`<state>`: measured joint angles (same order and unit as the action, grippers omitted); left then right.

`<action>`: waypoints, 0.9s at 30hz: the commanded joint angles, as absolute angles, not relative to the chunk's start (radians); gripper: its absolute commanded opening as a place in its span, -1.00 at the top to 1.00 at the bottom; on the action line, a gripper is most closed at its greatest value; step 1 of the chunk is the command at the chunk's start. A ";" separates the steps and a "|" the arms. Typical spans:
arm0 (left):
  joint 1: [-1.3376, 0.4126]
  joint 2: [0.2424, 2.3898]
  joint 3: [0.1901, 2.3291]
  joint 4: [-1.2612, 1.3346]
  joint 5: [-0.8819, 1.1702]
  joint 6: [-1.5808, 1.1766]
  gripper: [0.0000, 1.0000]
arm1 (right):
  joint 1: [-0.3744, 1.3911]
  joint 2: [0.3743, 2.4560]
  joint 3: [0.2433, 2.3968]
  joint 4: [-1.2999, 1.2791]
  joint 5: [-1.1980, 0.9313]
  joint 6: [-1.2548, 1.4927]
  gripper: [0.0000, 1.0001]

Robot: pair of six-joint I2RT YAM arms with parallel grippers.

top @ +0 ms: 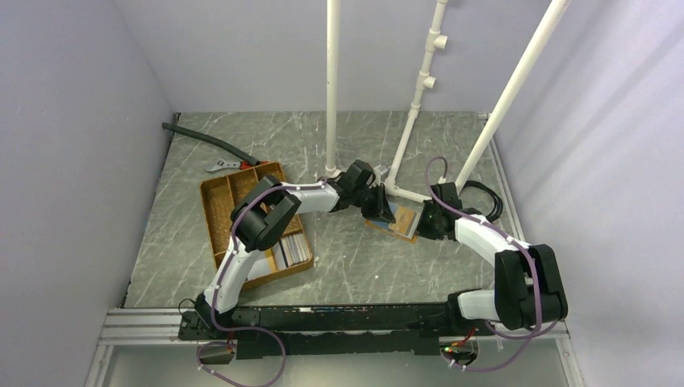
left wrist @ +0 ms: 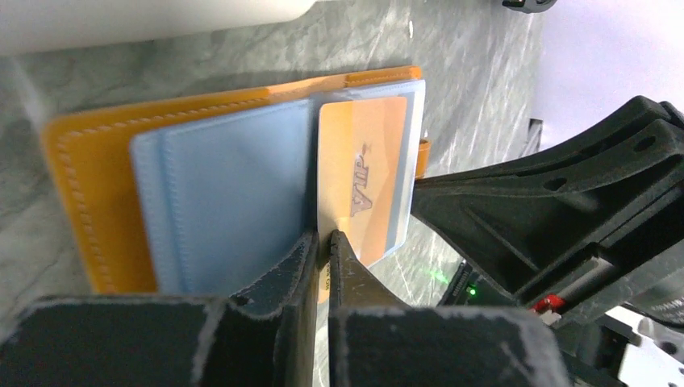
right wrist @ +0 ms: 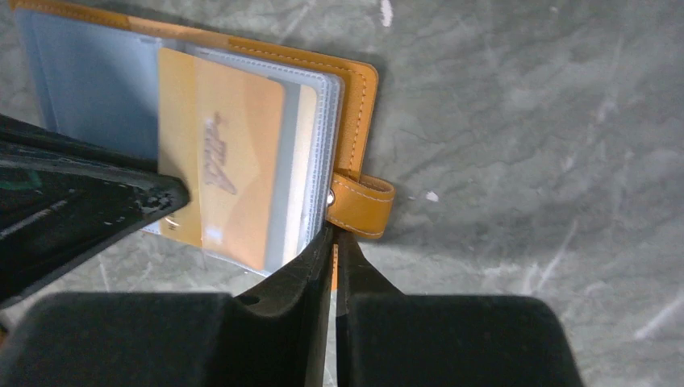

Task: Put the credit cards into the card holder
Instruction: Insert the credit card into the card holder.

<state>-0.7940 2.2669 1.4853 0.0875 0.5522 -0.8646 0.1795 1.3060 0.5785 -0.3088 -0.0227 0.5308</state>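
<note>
The orange-tan card holder (top: pixel 401 219) lies open on the grey table, its clear blue-grey pockets facing up (left wrist: pixel 226 185). My left gripper (left wrist: pixel 324 242) is shut on the near end of an orange "VIP" credit card (left wrist: pixel 363 161). The card's far part lies in a clear pocket on the holder's right side. My right gripper (right wrist: pixel 334 238) is shut on the holder's orange edge, just below its snap strap (right wrist: pixel 363 205). The card (right wrist: pixel 226 177) and the left gripper's finger (right wrist: pixel 81 201) show in the right wrist view. In the top view the two grippers, left (top: pixel 377 205) and right (top: pixel 421 222), meet over the holder.
A brown woven divided tray (top: pixel 222 193) stands at the left with more cards (top: pixel 292 248) in its near compartment. White pipes (top: pixel 331 89) rise behind the holder. A black hose (top: pixel 202 139) and a tool lie at the back left. Black cables (top: pixel 484 197) lie at the right.
</note>
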 commanded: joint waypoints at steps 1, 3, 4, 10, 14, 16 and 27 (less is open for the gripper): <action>-0.853 2.274 1.568 -0.071 0.456 -0.776 0.77 | 0.187 1.325 0.578 -0.180 -0.133 0.553 0.87; -0.874 2.285 1.601 -0.089 0.462 -0.762 0.74 | 0.186 1.308 0.563 -0.168 -0.140 0.569 0.90; -0.876 2.285 1.609 -0.097 0.463 -0.758 0.70 | 0.186 1.294 0.557 -0.166 -0.137 0.570 0.90; -0.851 2.243 1.614 -0.170 0.460 -0.703 0.29 | 0.182 1.242 0.576 -0.248 -0.040 0.535 0.88; -0.843 2.228 1.632 -0.217 0.460 -0.671 0.10 | 0.182 1.245 0.585 -0.260 -0.028 0.523 0.85; -0.843 2.239 1.641 -0.201 0.484 -0.680 0.06 | 0.182 1.257 0.583 -0.248 -0.042 0.522 0.84; -0.899 2.299 1.656 -0.020 0.665 -0.612 0.05 | 0.183 1.290 0.568 -0.187 -0.117 0.541 0.85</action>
<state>-0.8459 2.2848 1.6524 -0.1448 0.5293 -0.6731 0.1783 1.2900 0.5591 -0.2562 -0.0689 0.5339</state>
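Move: The left fingers pinch the orange credit card near its back left corner. The card holder's right-hand sleeve, already taking most of the card, centres about 3 cm to that hand's right, 2 cm ahead and 1 cm below. The blue left panel lies some 4 cm to the hand's left and 2 cm ahead; the white pipe crossbar is about 7 cm ahead and 3 cm right. From the right hand, the sleeve's middle is about 4 cm left and 3 cm ahead; the clasp strap is 1 cm ahead and 1 cm right. Still pinching the card's left edge, the left hand first shifts about 1.5 cm right into the sleeve, then opens to roughly half and lets the card go, easing back and up about 1 cm each, with a turn of around 10 degrees; one fingertip ends close against the card's left edge. The right hand keeps its pinch on the holder's right edge, shifting about 1 cm left towards the card. ##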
